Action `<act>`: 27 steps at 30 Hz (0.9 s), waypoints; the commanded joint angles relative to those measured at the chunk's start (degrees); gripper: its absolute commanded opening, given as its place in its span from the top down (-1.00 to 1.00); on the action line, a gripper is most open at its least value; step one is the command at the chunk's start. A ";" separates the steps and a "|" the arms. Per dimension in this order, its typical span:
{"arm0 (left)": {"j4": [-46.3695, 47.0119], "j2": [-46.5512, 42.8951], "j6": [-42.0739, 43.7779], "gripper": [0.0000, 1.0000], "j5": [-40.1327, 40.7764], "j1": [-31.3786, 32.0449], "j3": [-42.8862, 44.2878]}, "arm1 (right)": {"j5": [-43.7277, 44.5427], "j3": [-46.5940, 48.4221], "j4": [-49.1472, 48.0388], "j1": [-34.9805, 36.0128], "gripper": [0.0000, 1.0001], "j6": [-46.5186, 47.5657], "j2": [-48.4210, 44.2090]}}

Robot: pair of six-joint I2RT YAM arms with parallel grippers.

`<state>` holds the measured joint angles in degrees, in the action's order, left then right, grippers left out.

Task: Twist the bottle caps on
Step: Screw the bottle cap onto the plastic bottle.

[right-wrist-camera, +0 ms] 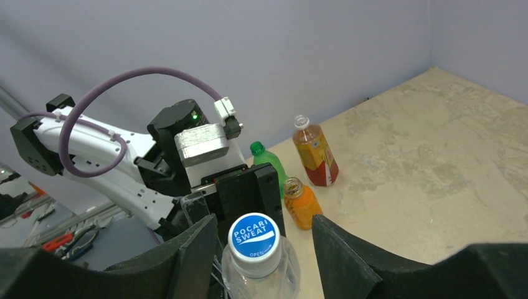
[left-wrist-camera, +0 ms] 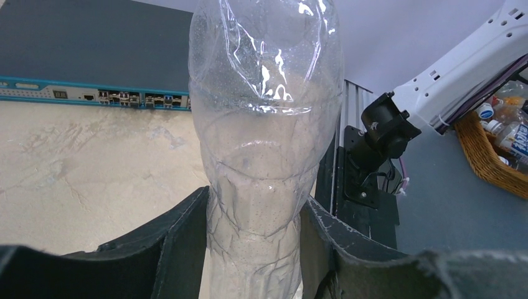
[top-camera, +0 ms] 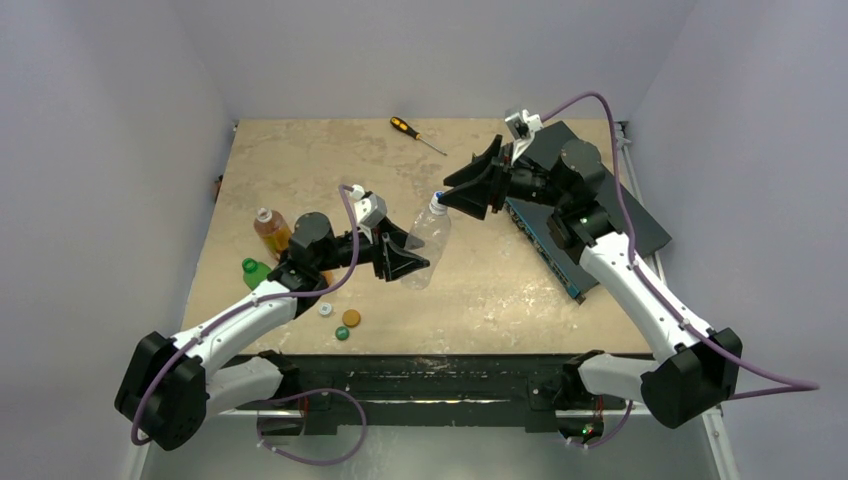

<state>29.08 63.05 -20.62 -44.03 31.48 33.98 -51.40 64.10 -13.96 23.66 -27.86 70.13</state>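
Observation:
My left gripper [top-camera: 405, 265] [left-wrist-camera: 254, 215] is shut on the crumpled lower body of a clear bottle [top-camera: 425, 245] [left-wrist-camera: 264, 124], which it holds tilted above the table. A blue-topped white cap [right-wrist-camera: 253, 235] [top-camera: 437, 199] sits on the bottle's neck. My right gripper [top-camera: 455, 198] [right-wrist-camera: 264, 224] stands open around that cap, with a gap on each side, wider on the right. Loose white [top-camera: 325, 309], orange [top-camera: 351, 318] and dark green [top-camera: 342, 333] caps lie on the table near the left arm.
An amber bottle with a red label [top-camera: 270, 230] [right-wrist-camera: 315, 156], a green bottle [top-camera: 255, 272] [right-wrist-camera: 268, 165] and a small orange bottle [right-wrist-camera: 302, 202] stand uncapped at the left. A screwdriver [top-camera: 415, 133] lies at the back. A network switch [top-camera: 590, 215] [left-wrist-camera: 93, 62] sits at the right.

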 commanded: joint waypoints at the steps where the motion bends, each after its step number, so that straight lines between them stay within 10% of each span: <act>1: 3.68 0.35 -1.21 1.00 -1.59 -0.47 2.06 | -2.16 -0.46 -2.59 0.58 -0.21 -0.36 -0.72; 27: 5.30 2.11 -1.85 1.00 2.33 -0.46 2.07 | 1.48 -0.24 4.88 2.35 0.40 2.64 0.04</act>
<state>30.61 64.77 -21.98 -44.47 31.51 33.98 -50.98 63.51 -12.84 25.19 -26.96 70.15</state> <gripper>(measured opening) 0.479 0.366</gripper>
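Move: The right hand, fingers pointing left and already partly closed, has the blue bottle cap just off its hand point: about 1 cm back, 1 cm left and 1 cm down, set on the plastic bottle's mouth. The bottle's body slants away below, its middle some 3 cm back, 3 cm left and 10 cm down. From the left hand, gripping the bottle, the cap lies roughly 4 cm ahead, 3 cm right and 13 cm up. The right hand eases about 1 cm left, down and back, closing to pinch the cap; the left holds the bottle. ##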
